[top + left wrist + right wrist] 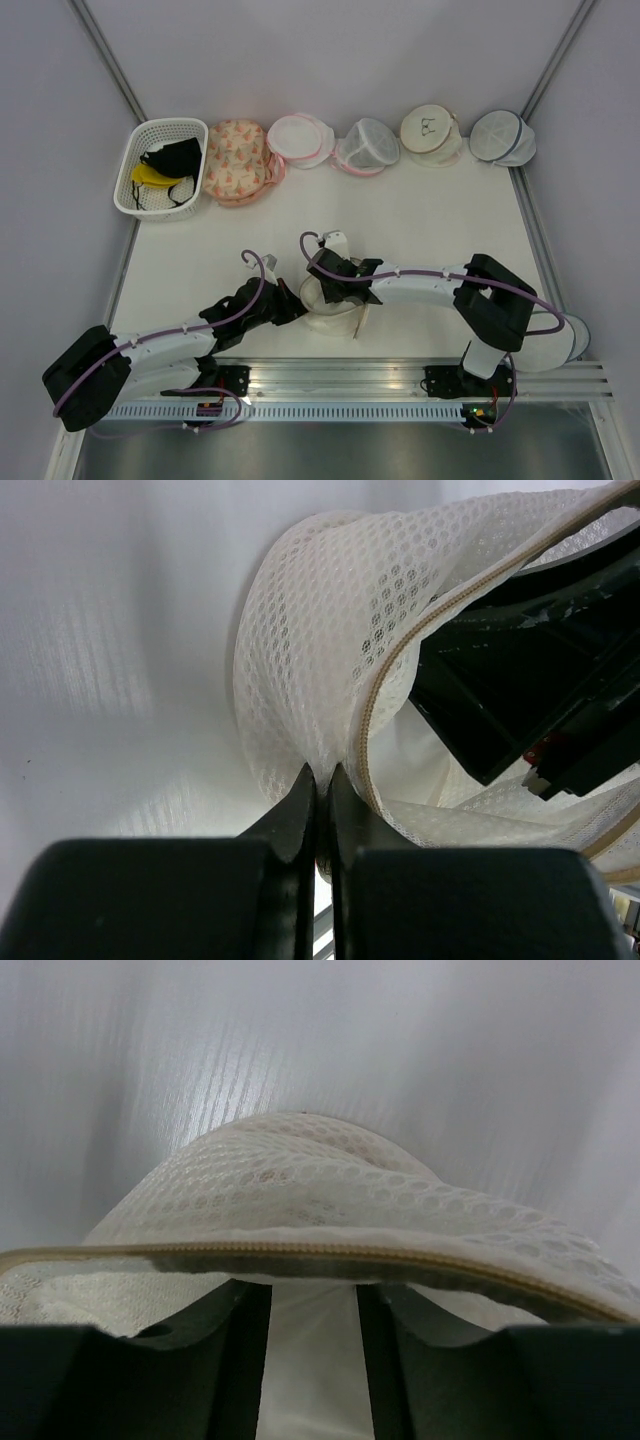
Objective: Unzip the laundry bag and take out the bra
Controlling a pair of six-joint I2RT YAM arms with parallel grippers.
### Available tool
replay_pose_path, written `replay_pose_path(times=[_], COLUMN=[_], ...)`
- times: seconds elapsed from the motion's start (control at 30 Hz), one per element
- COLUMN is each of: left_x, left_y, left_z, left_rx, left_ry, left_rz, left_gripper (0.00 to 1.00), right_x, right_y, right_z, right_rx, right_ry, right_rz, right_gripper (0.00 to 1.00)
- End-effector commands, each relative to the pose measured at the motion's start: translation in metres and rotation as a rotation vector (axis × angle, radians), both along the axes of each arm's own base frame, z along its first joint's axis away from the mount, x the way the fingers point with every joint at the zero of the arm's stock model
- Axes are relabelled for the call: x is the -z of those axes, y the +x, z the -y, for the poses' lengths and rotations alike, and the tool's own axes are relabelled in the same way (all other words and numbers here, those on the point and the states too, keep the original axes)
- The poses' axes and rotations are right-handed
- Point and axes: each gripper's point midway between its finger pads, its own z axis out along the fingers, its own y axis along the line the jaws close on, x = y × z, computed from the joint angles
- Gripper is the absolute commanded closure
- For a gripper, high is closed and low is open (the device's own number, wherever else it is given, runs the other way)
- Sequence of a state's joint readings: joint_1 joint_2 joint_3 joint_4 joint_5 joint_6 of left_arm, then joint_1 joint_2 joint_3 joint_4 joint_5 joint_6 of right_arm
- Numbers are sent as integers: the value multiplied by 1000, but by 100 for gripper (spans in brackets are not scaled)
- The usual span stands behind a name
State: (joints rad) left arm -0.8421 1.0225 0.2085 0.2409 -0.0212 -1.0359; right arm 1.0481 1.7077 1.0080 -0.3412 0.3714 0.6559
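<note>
The laundry bag (335, 318), cream mesh with a tan zip, lies near the table's front edge between both arms. In the left wrist view my left gripper (322, 775) is shut on a fold of the laundry bag (330, 610) just beside the zip trim (385, 670). My right gripper (335, 290) reaches into the open mouth from the right. In the right wrist view the zip edge (300, 1252) hides the tips of my right gripper (310, 1295). Smooth white cloth, the bra (310, 1360), fills the gap between its fingers.
A white basket (135, 190) at back left holds a black bra (175, 155) and a yellow one (155, 177). Along the back wall lie several round pouches (300, 140), one with a glasses mark (432, 130). Another mesh pouch (560, 345) lies under the right arm. A metal rail (400, 375) runs along the front.
</note>
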Motion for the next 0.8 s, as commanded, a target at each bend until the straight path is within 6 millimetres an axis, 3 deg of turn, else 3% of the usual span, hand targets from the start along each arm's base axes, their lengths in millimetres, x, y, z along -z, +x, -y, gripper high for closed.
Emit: replay_pose_path(times=[0.0, 0.1, 0.13, 0.23, 0.43, 0.6, 0.63, 0.77], left_x=[-14, -14, -14, -14, -16, -17, -16, -16], left_y=[9, 9, 9, 8, 9, 10, 9, 10], left_z=[5, 4, 4, 3, 3, 3, 2, 2], left_rx=[-20, -20, -21, -22, -25, -26, -27, -31], left_ry=[-35, -34, -31, -30, -32, -31, -29, -30], left_rz=[34, 33, 34, 33, 37, 41, 41, 40], left_gripper=[98, 98, 98, 98, 98, 98, 98, 98], right_x=[29, 38, 40, 40, 1, -58, -77, -113], right_y=[-12, -16, -16, -17, -21, -46, -49, -59], right_z=[13, 15, 16, 18, 5, -32, -36, -47], right_rx=[-17, -19, -17, -11, -55, -231, -249, -320], right_ry=[-78, -96, -102, -111, -3, 264, 327, 479], right_rz=[-60, -82, -85, -85, -51, -48, -26, 4], right_gripper=[58, 82, 100, 100, 99, 100, 100, 100])
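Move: The right hand is already down in the bag's opening, fingers half open around the bra, the white cloth about 1 cm below their tips. The zip edge crosses some 3 cm ahead and 2 cm above; the bag edge pinched by the left gripper is about 6 cm to the left and 4 cm back; a tan strip lies 7 cm right and 5 cm back, low. From the left hand, the bra lies about 4 cm ahead, 6 cm right and slightly lower. Inside the open bag the right fingers close fully, seeming to pinch the white cloth while the hand sinks about 1 cm. It then draws upward with gathering speed, ending about 7 cm above its start and 4.5 cm back, drifting a little left, its fingers swinging some 20 degrees towards the left. The left gripper stays put and keeps its pinch on the bag edge. ##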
